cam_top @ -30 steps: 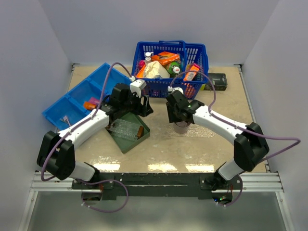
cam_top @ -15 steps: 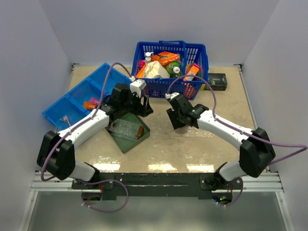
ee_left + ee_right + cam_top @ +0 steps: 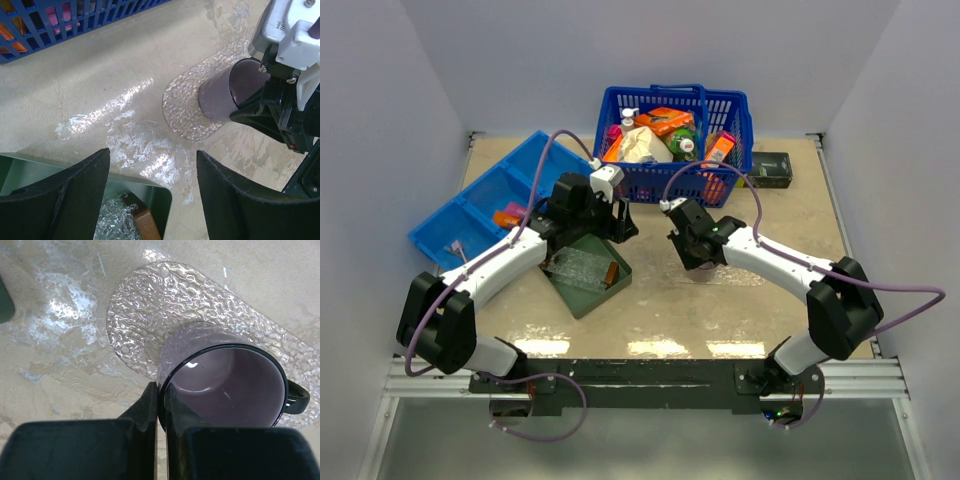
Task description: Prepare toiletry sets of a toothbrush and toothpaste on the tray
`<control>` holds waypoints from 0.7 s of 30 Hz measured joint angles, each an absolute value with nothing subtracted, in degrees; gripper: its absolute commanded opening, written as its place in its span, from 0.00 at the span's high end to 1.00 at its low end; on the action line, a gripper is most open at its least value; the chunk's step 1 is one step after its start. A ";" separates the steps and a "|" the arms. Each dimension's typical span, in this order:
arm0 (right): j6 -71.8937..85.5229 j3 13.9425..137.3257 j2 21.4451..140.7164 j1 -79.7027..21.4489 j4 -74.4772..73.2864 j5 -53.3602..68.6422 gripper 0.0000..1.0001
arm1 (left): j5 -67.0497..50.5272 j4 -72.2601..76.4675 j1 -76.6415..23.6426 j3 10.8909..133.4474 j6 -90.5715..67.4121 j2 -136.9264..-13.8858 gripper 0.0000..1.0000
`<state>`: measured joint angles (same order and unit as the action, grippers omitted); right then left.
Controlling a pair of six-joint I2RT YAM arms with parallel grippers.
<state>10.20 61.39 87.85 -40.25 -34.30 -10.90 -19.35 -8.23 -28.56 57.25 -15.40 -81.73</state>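
The tray [image 3: 107, 225], clear plastic with a brown wooden handle [image 3: 142, 222], lies inside a dark green square tray [image 3: 582, 290]. My left gripper [image 3: 152, 160] hangs open above that green tray's corner with nothing between its fingers. An orange tube [image 3: 507, 217], seemingly toothpaste, rests in the blue divided bin [image 3: 470, 205]. I cannot make out a toothbrush. My right gripper [image 3: 161, 390] is shut on the near rim of a purple mug [image 3: 225, 385], one finger inside and one outside. The mug [image 3: 220, 97] stands on a clear textured oval mat [image 3: 150, 305].
A blue basket [image 3: 675, 140] full of packets and bottles stands at the back centre. A small dark box [image 3: 772, 167] lies to its right. White walls close in the table on three sides.
My right gripper has shifted slightly down and towards the front and closed its jaws on the mug's rim. The left arm has not moved.
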 measured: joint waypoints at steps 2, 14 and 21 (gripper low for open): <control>10.87 61.41 87.85 -40.25 -34.33 -11.29 1.00 | -19.35 -8.25 -28.56 57.25 -15.40 -81.73 0.26; 17.78 61.14 86.94 -33.58 -35.46 -15.59 1.00 | -19.42 -8.23 -28.56 57.25 -15.40 -81.73 0.26; 18.98 57.56 82.37 -27.11 -35.57 -17.06 1.00 | -19.99 -8.21 -28.56 57.25 -15.40 -81.73 0.26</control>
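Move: The right hand already grips the near-left rim of the mug, whose middle lies about 4 cm to its right, level fore and aft, and some 4 cm below. The goal, the mat's right end (clear oval mat), is about 13 cm right, 1 cm ahead and 8 cm down. The blue basket stands around 21 cm ahead and 3 cm left; the green box is 21 cm left, level. From the left hand that mat end lies roughly 23 cm right, 6 cm back, 16 cm below. Rightward, gathering speed after a slow start, the right hand carries the mug by its pinched rim along the clear mat towards the mat's right end, about 9 cm, easing a couple of centimetres forward and barely rising. On the way the hand turns some 25 degrees clockwise, with the fingers kept shut. ##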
